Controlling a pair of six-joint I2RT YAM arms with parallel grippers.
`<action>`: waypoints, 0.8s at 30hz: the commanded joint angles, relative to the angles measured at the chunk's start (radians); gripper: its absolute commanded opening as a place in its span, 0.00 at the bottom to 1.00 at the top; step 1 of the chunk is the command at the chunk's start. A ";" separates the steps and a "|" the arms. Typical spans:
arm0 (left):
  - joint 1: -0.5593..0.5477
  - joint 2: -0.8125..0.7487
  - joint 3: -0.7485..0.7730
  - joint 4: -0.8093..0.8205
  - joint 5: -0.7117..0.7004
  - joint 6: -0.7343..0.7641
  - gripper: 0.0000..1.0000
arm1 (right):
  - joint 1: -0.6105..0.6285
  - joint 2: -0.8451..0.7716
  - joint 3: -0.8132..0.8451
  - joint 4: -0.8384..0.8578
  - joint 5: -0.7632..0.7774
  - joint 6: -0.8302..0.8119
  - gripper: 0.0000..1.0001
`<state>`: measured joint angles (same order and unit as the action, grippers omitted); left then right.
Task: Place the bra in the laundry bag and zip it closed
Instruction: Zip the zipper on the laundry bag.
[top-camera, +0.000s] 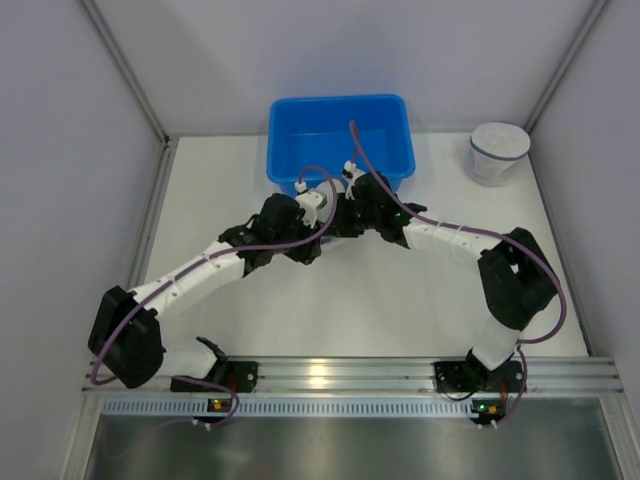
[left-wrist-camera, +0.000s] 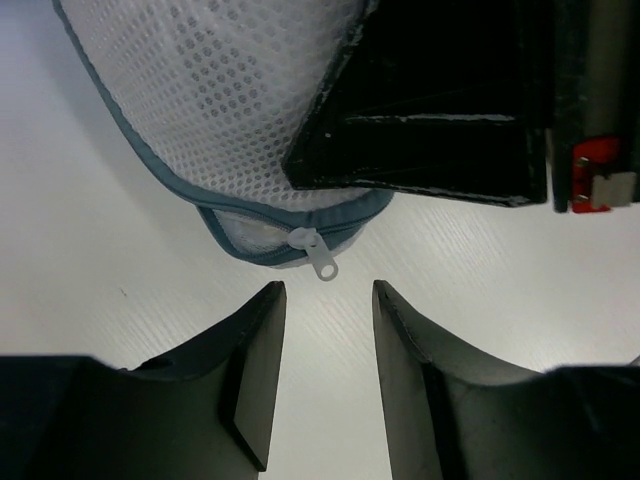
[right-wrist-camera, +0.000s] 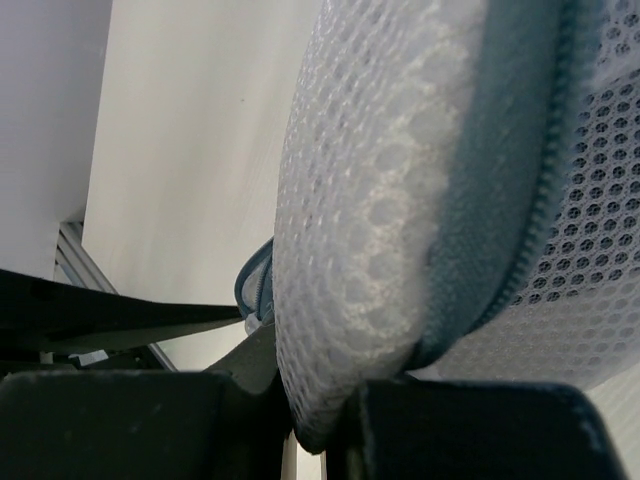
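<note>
The laundry bag (left-wrist-camera: 220, 90) is white mesh with teal trim and is held up above the white table by my right gripper. Its white zipper pull (left-wrist-camera: 323, 262) hangs at the near corner of the bag. My left gripper (left-wrist-camera: 328, 300) is open just short of that pull, with only bare table between its fingers. My right gripper (right-wrist-camera: 320, 420) is shut on the bag's teal-edged mesh rim (right-wrist-camera: 380, 250), and its black body (left-wrist-camera: 430, 100) covers part of the bag in the left wrist view. In the top view both grippers meet at mid-table (top-camera: 335, 222) and hide the bag. The bra is not visible.
A blue plastic bin (top-camera: 340, 140) stands right behind the two grippers. A white round mesh container (top-camera: 497, 152) sits at the back right. Grey walls close in the table on the left, right and back. A metal rail (top-camera: 330, 375) runs along the near edge.
</note>
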<state>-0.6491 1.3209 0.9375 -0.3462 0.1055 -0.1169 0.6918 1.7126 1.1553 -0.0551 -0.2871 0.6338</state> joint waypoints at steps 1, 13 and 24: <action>-0.001 0.027 0.056 0.007 -0.073 -0.040 0.46 | 0.018 0.002 0.061 0.008 0.017 0.024 0.00; 0.002 0.064 0.078 0.004 -0.110 -0.061 0.10 | 0.028 -0.005 0.049 0.011 0.017 0.004 0.00; 0.153 -0.025 -0.012 -0.008 0.193 -0.072 0.00 | -0.012 -0.018 0.018 0.046 -0.024 -0.025 0.00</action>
<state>-0.5457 1.3319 0.9451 -0.3672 0.1741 -0.1844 0.6952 1.7130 1.1614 -0.0463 -0.2939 0.6380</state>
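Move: Just beyond the left hand's open fingers, the zipper pull lies about 3 cm ahead, level sideways and 2 cm lower. The right gripper's fingertips stand some 4 cm ahead and 4 cm to the right of the left hand, with the laundry bag's bulk roughly 9 cm ahead and 4 cm right. From the right hand, which already pinches the bag, the pull is about 4 cm left, 1 cm back and 2 cm lower. Easing forward and slightly down by about 2.5 cm, the left hand brings its half-open fingers around the zipper pull's tab and shuts them on it. With the tab pinched at the fingertips, it then draws about 1 cm left, 1 cm up and slightly back, away from the right gripper. The right hand stays put and keeps its pinch on the bag. ##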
